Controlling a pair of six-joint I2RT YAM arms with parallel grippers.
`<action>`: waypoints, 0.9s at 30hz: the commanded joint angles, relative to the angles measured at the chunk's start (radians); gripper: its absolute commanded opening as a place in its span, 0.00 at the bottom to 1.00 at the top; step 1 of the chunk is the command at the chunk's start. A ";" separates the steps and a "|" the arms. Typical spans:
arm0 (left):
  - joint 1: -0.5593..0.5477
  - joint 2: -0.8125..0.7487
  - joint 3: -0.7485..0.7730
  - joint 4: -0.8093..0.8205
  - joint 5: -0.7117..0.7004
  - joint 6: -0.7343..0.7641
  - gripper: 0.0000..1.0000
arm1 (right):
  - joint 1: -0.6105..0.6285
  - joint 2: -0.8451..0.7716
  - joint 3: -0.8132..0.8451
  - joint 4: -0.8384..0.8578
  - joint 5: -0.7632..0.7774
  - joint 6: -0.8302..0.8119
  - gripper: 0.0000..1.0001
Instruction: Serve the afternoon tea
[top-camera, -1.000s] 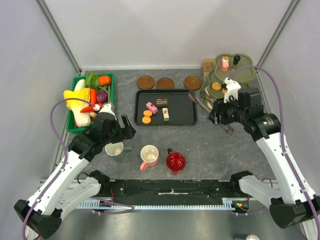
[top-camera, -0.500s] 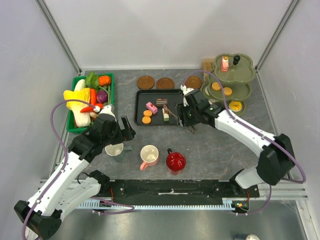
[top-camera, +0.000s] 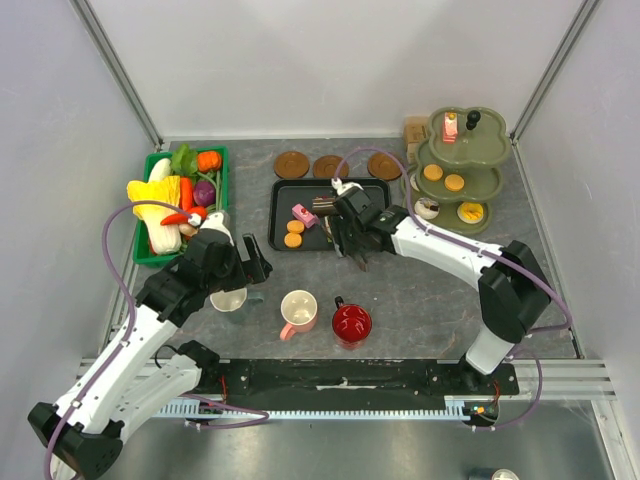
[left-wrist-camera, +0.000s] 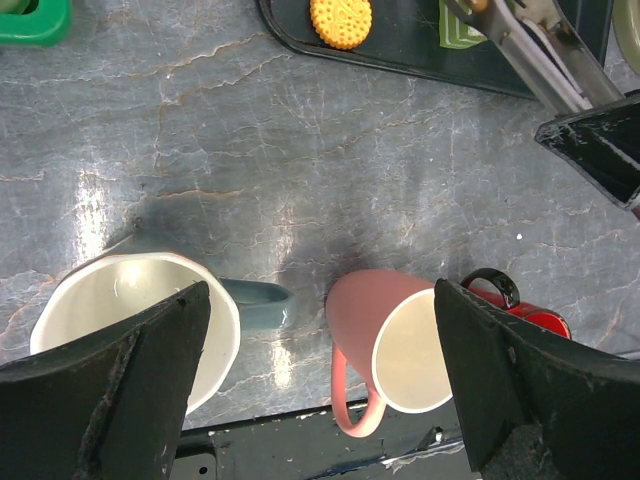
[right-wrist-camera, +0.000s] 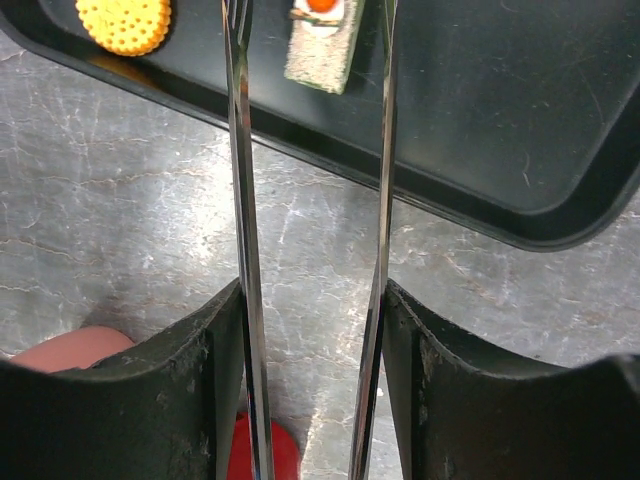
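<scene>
Three mugs stand near the front: whitish (top-camera: 229, 298), pink (top-camera: 298, 312) and red (top-camera: 351, 322). My left gripper (top-camera: 235, 270) hovers open above them; its jaws (left-wrist-camera: 320, 320) frame the whitish mug (left-wrist-camera: 130, 315) and the pink mug (left-wrist-camera: 405, 340). The black tray (top-camera: 375, 235) holds a pink cake (top-camera: 303, 215), orange biscuits (top-camera: 293, 233) and a brown cake (top-camera: 323, 203). My right gripper (top-camera: 350, 235) is shut on metal tongs (right-wrist-camera: 240, 150). Their spread arms reach over the tray edge on either side of a white-green cake slice (right-wrist-camera: 322, 35), next to a biscuit (right-wrist-camera: 123, 22).
A green tiered stand (top-camera: 468, 150) with several pastries stands at the back right. Three brown saucers (top-camera: 330, 166) lie behind the tray. A green basket of toy vegetables (top-camera: 148, 250) sits at the left.
My right arm has swung left with the tongs, from beside the tiered stand to over the tray. The left arm has not moved.
</scene>
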 joint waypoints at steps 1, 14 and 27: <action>0.001 -0.021 0.000 0.015 0.000 -0.021 0.99 | 0.036 0.016 0.061 -0.004 0.068 0.026 0.59; 0.003 -0.030 -0.002 0.015 -0.007 -0.019 0.99 | 0.050 -0.049 0.079 -0.105 0.218 0.041 0.38; 0.001 -0.029 0.001 0.015 -0.004 -0.019 0.99 | -0.036 -0.383 0.272 -0.188 0.472 -0.121 0.34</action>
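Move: The right hand holds the tongs open around the green-sided cake, which lies about 4 cm ahead, 3 cm left and some 9 cm below. Of that cake, the chocolate cake stands about 5 cm farther out and 2 cm left, the pink cake 3 cm farther out and 6 cm left, and the near round cracker 8 cm left and 2 cm nearer. From the idle left hand the green-sided cake is roughly 7 cm ahead, 14 cm right and 15 cm below. Almost in place, the right hand first closes its grip by about a fifth of its range, squeezing the tongs until their tips pinch the green-sided cake. It then rises faster and faster, about 15 cm, swinging some 6 cm right towards the tiered stand while the fingers tip upward about 20 degrees and turn a little clockwise, keeping the tongs squeezed. ##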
